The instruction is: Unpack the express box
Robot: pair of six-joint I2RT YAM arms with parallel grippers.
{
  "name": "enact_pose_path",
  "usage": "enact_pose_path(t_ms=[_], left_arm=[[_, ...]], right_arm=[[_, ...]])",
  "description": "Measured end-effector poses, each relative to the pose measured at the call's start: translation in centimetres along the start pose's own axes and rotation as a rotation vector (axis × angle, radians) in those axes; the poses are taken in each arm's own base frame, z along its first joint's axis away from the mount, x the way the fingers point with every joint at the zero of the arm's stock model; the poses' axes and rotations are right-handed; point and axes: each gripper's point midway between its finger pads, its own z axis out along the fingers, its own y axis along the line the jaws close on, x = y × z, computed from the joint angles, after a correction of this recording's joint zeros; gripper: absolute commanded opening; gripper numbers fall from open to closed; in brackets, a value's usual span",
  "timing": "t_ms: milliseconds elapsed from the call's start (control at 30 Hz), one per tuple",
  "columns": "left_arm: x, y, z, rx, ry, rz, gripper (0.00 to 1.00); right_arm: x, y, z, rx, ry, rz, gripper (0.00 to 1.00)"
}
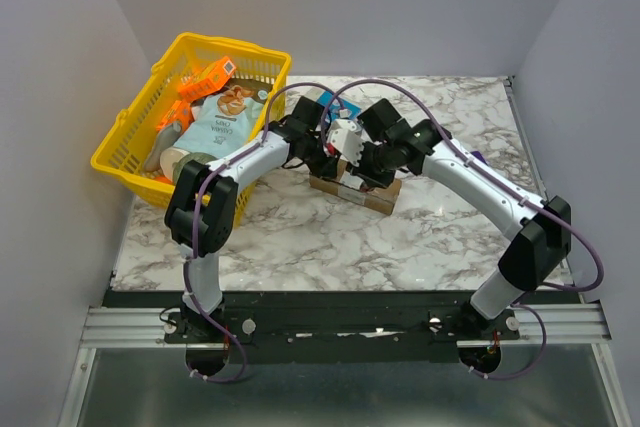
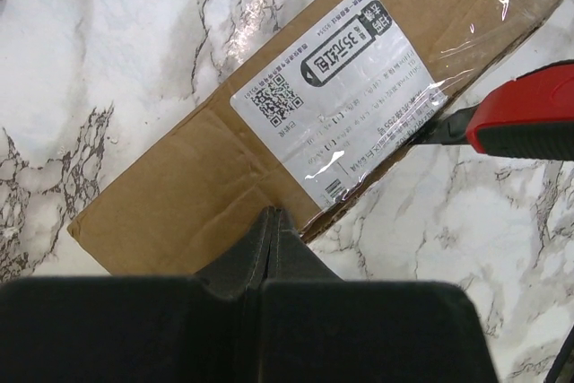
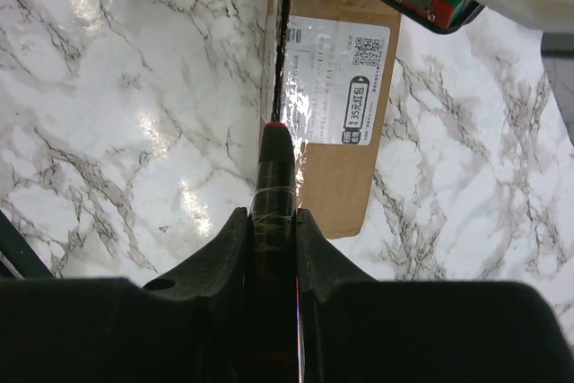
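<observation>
The express box (image 1: 352, 191) lies in the middle of the marble table, a long brown carton with a white label (image 2: 345, 100) facing up. My left gripper (image 2: 273, 213) is shut with nothing between its fingers, and its tips sit on the carton's top (image 2: 170, 199) near a long edge. My right gripper (image 3: 272, 214) is shut on a red-and-black box cutter (image 3: 273, 163). The cutter's tip reaches the carton's long side edge beside the label (image 3: 336, 78). In the left wrist view the cutter (image 2: 525, 118) comes in from the right with its blade at the taped edge.
A yellow basket (image 1: 128, 143) stands at the back left with an orange item (image 1: 206, 78) and a light-blue bag (image 1: 220, 124) in it. A small purple thing (image 1: 478, 157) shows behind my right arm. Walls close the table on three sides.
</observation>
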Motion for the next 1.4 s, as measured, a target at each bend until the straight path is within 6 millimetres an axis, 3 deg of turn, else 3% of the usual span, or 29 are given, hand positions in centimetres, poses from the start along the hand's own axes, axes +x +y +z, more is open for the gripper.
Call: enact_pose_path(t_ms=[533,600,733,1033,1333,1400], left_arm=[[-0.8,0.4,0.7,-0.003,-0.018,0.065,0.00],[-0.9,0.4,0.7,-0.005,-0.017,0.071,0.00],[-1.1,1.0,0.9,-0.024,-0.020,0.090,0.00],[-1.5,1.1,1.3,-0.024,-0.020,0.094,0.00],[-1.9,1.2,1.4,-0.024,-0.023,0.098,0.00],[-1.9,1.5,1.4,-0.037,-0.021,0.100,0.00]], right_arm=[[3.2,-0.4,-1.6,0.010,0.034,-0.016,0.00],[3.9,-0.1,-1.8,0.011,0.043,-0.015,0.00],[7.1,1.3,-2.5,-0.020,0.120,0.003,0.00],[8.2,1.9,-3.1,0.013,0.083,0.003,0.00],[8.9,1.8,-6.5,0.077,0.054,0.041,0.01],[10.0,2.2,-7.5,0.081,0.092,0.064,0.00]])
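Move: The right hand holds the knife with its blade already in the express box's near edge. The box's right end, where the cut is heading, lies about 4 cm right, 2 cm ahead and 11 cm below the hand. The box's middle is about 6 cm left and 5 cm ahead of it; the blue carton is some 21 cm ahead and 9 cm left. From the closed left fingertips, on the box's left part, the right end is about 16 cm right and 5 cm back. The blade, already in the slit along the near side of the box, is drawn to the right and somewhat back towards and past the right end, where it comes free; the right hand travels roughly 12 cm in all, quickest midway, and lifts about 3 cm at the finish, knife still gripped. The shut left fingertips keep resting on the lid and shift some 2 cm forward and slightly right. ##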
